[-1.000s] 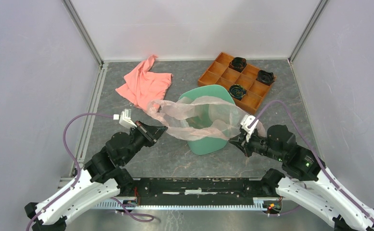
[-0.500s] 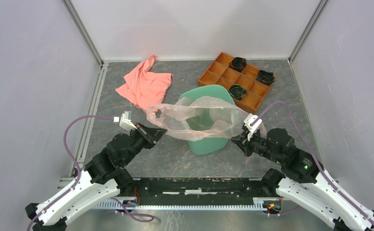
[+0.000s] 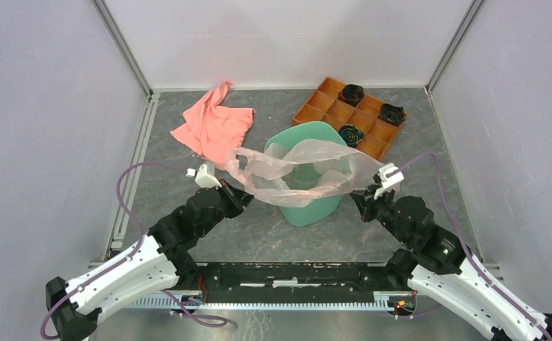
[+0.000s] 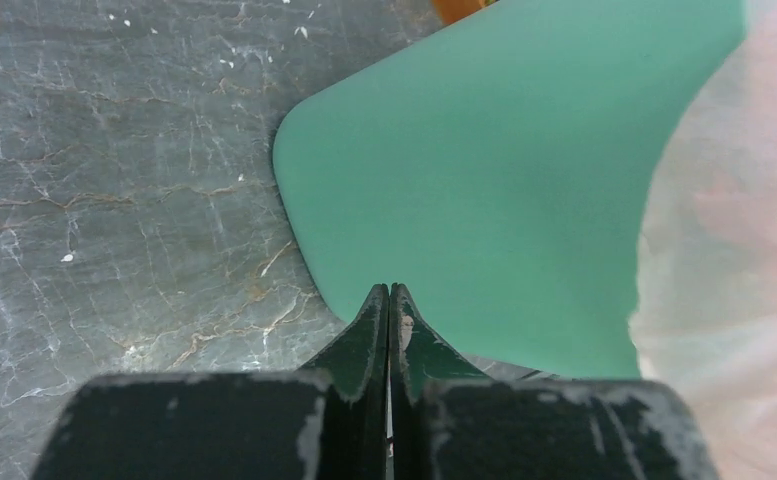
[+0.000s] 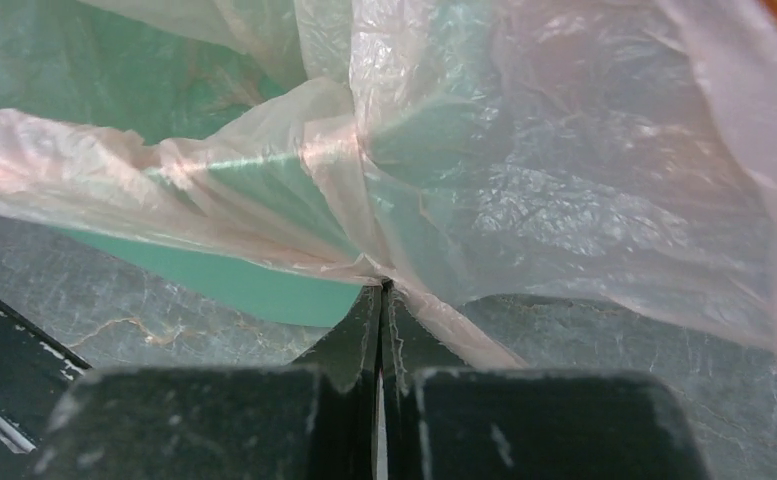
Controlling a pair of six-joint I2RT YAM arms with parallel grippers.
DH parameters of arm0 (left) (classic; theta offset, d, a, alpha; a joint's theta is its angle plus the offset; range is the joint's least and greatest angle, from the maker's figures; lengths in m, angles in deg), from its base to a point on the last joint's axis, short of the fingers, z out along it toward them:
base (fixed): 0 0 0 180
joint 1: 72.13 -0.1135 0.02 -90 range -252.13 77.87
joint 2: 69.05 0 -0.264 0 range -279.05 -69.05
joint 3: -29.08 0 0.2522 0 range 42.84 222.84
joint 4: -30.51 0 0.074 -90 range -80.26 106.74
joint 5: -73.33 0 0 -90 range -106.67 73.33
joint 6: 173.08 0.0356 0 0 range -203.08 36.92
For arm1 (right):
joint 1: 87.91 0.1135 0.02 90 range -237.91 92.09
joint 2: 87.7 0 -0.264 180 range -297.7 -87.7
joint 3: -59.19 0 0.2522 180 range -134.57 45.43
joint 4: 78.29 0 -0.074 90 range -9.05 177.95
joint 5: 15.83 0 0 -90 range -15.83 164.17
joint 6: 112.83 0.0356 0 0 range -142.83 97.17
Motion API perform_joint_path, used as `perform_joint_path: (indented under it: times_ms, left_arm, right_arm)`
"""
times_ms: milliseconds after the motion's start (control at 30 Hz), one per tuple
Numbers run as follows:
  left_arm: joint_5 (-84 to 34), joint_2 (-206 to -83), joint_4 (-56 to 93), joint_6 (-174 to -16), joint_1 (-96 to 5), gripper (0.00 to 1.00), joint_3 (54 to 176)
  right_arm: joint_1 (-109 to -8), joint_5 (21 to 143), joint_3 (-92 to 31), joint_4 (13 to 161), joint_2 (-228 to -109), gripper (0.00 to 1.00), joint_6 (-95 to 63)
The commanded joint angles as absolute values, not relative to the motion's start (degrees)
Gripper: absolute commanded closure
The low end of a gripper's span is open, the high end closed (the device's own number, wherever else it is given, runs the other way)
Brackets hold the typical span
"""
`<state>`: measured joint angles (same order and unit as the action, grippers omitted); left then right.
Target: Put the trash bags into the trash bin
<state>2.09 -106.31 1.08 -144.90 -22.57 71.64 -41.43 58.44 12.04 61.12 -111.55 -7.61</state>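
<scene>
The mint-green trash bin (image 3: 305,214) stands mid-table. The pale pink translucent trash bag (image 3: 308,153) is stretched across its opening, with one end hanging past the bin's left rim. My right gripper (image 3: 359,201) is at the bin's right side and is shut on the bag's edge; the right wrist view shows the film (image 5: 564,150) pinched at its tips (image 5: 381,288), with the bin (image 5: 264,290) behind. My left gripper (image 3: 245,194) is at the bin's near-left side. In the left wrist view it (image 4: 390,290) is shut with no film between the jaws, facing the bin wall (image 4: 484,170). The bag (image 4: 734,220) shows only at that view's right edge.
A salmon-pink cloth (image 3: 212,124) lies crumpled at the back left. An orange compartment tray (image 3: 308,114) holding three black round parts (image 3: 351,93) sits at the back right, just behind the bin. White walls with metal posts close in the table on three sides.
The right gripper has moved right and away from me with the bag, pulling it wider over the bin. The left arm has mainly moved down.
</scene>
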Motion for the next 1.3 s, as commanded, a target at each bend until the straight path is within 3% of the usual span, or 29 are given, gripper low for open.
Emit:
perform_joint_path:
  times_ms: [0,133,200,267,333,367,400,433,600,733,933,1133,1267]
  left_arm:
    - [3.5,-100.9,0.0,-142.0,-22.8,0.98,74.7]
    - [1.9,-96.2,-1.9,-142.9,-22.8,0.98,75.6]
    - [-1.8,-95.1,-0.2,-141.5,-22.8,0.9,75.9]
    - [-5.9,-94.5,0.4,-138.9,-22.8,0.66,77.1]
    - [-7.3,-94.4,-2.3,-134.8,-22.8,0.28,80.3]
    - [-7.6,-94.6,-4.1,-133.0,-22.9,0.14,81.2]
    - [-7.6,-95.1,-5.7,-131.8,-22.8,0.04,82.6]
    - [-7.2,-96.7,-7.0,-131.2,-22.8,0.01,84.2]
    - [-9.0,-103.1,-7.7,-131.3,-22.8,0.0,88.3]
    - [-11.4,-99.6,-5.7,-130.4,-22.8,0.01,86.8]
    - [-4.6,-94.7,-20.4,-124.4,-22.8,0.0,94.4]
    - [-16.0,-99.1,-12.1,-121.9,-22.8,0.0,96.5]
    - [-5.4,-103.3,-13.6,-121.6,-22.8,0.0,98.4]
  right_arm:
    - [-41.6,61.5,11.3,60.5,-105.8,0.99,-8.5]
    - [-41.5,62.9,7.2,54.4,-106.8,0.99,-7.6]
    - [-41.6,65.7,6.7,54.6,-107.5,0.97,-8.0]
    - [-41.6,66.9,6.2,55.1,-108.1,0.97,-8.6]
    - [-41.6,66.0,5.5,54.7,-108.4,0.97,-8.8]
    - [-41.6,65.8,5.3,54.7,-108.4,0.97,-9.1]
    - [-41.6,65.9,5.2,54.9,-108.5,0.97,-9.3]
    - [-41.6,66.1,5.0,54.8,-108.5,0.99,-9.5]
    - [-41.6,66.6,3.9,54.1,-109.3,0.99,-10.5]
    - [-41.6,66.7,2.8,53.7,-109.5,0.99,-11.2]
    - [-41.6,65.9,-0.5,53.4,-110.9,0.99,-13.5]
    - [-41.6,66.9,-1.4,53.8,-113.1,0.99,-15.5]
    - [-41.6,68.0,-1.4,55.2,-114.2,0.99,-15.9]
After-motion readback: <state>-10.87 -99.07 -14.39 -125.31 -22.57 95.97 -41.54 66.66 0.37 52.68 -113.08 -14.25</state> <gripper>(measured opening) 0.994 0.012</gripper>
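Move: The trash bag's slack left end hangs roughly 6 cm ahead of the left gripper, about level sideways and some 6 cm above. From that gripper, the green bin stands about 9 cm ahead and 15 cm right, the pink cloth 27 cm ahead and 14 cm left. From the right gripper, which already pinches the bag's near edge, the bin is about 9 cm ahead and 14 cm left, the wooden tray 30 cm ahead and 4 cm right. Raise the left gripper about 15 cm from low beside the bin, easing it some 5 cm back, and spread its shut fingers wide on the way up. Tip and swing it clockwise, each some 20 degrees, so the fingers straddle the view of the bag's left end. Keep the right fingers shut on the bag's edge; draw it slightly back and lift it. ##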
